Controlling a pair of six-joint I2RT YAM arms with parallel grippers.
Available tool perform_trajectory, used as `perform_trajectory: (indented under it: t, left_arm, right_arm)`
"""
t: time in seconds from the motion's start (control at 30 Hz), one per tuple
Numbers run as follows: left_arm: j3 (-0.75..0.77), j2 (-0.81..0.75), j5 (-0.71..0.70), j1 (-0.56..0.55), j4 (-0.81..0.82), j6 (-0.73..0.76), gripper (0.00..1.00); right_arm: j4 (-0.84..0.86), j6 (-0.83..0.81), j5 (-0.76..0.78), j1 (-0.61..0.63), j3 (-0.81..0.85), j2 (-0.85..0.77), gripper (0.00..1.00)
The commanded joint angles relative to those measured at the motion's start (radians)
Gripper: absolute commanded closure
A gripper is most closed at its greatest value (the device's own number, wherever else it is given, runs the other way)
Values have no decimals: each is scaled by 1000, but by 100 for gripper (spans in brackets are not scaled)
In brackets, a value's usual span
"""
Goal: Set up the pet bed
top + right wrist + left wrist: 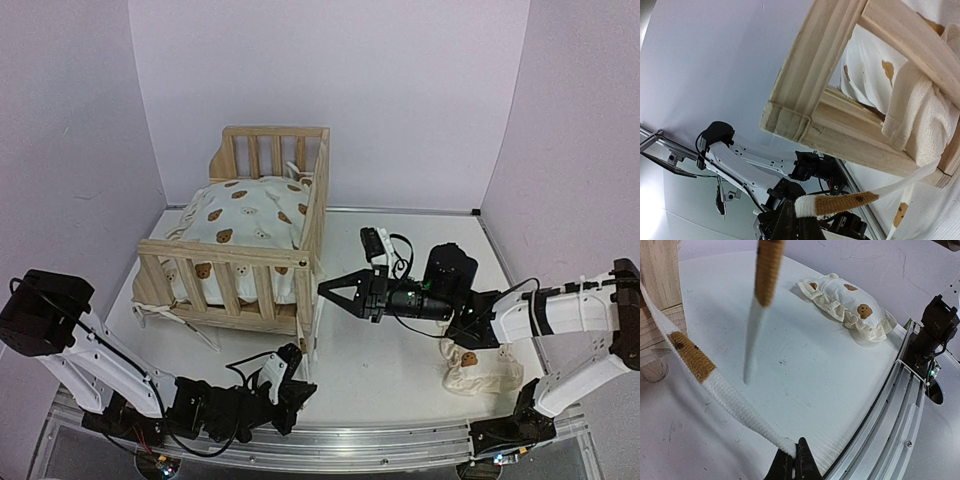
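Note:
The pet bed (225, 250), a pine slatted frame, stands at the table's left centre with the cream bear-print cushion (250, 210) inside. At its front right corner post (805, 100) two cushion ties hang out. My left gripper (792, 460) sits low near the table's front edge (293, 356), shut on the white end of one tie (730, 395), which runs taut up to the bed's foot (655, 371). To the right of that post, my right gripper (322, 289) is shut on the other tie just above its brown patch (800, 220).
The small bear-print pillow (480, 372) lies under my right arm, at the table's front right (850, 302). A metal rail (890, 405) borders the near edge. Another tie (180, 322) trails from the bed's front left. Purple walls close the back and sides.

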Motion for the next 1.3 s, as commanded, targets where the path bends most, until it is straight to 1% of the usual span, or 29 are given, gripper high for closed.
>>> perform_trajectory:
  t: [0.0, 0.3, 0.4, 0.57, 0.9, 1.03, 1.17, 1.27]
  left_arm:
    - [-4, -12, -20, -13, 16, -17, 100]
    - [-15, -3, -35, -26, 32, -17, 100]
    - [-18, -4, -36, -27, 35, -18, 100]
    - [-24, -6, -42, -32, 44, -19, 100]
    - [-41, -16, -52, -45, 64, -13, 100]
    - [-34, -26, -38, -55, 65, 13, 100]
    - [-27, -38, -31, -65, 65, 26, 100]
    - [-30, -65, -39, -68, 65, 36, 100]
  right_arm:
    - [129, 21, 95, 24, 52, -4, 100]
    - [161, 44, 144, 81, 109, 59, 100]
    - [165, 42, 182, 99, 114, 67, 100]
    - [197, 50, 211, 105, 127, 84, 100]
    - [186, 10, 265, 119, 86, 85, 100]
    - [53, -114, 279, 148, 96, 121, 100]
    - [-37, -205, 347, 187, 88, 143, 100]
    - [-230, -306, 413, 223, 134, 149, 100]
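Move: My right hand holds one tie of the pet bed's cushion and heads for the other tie, held stretched by my left hand. The middle of that stretch lies about 4 cm left of my right hand, 1 cm back and some 14 cm lower; from my left hand it is about 9 cm ahead and 1 cm left, nearly level. The bed's corner post stands about 11 cm ahead and 5 cm left of my right hand, its middle some 17 cm lower. I carry the pinched tie left across the top of the stretched one, about 4 cm in all, rising 2 cm first and pausing briefly. Then my right hand drops nearly 6 cm towards the stretched tie, coming slightly back, fingertips dipping. My left hand keeps its shut grip and almost its place, holding its tie out from the post. ##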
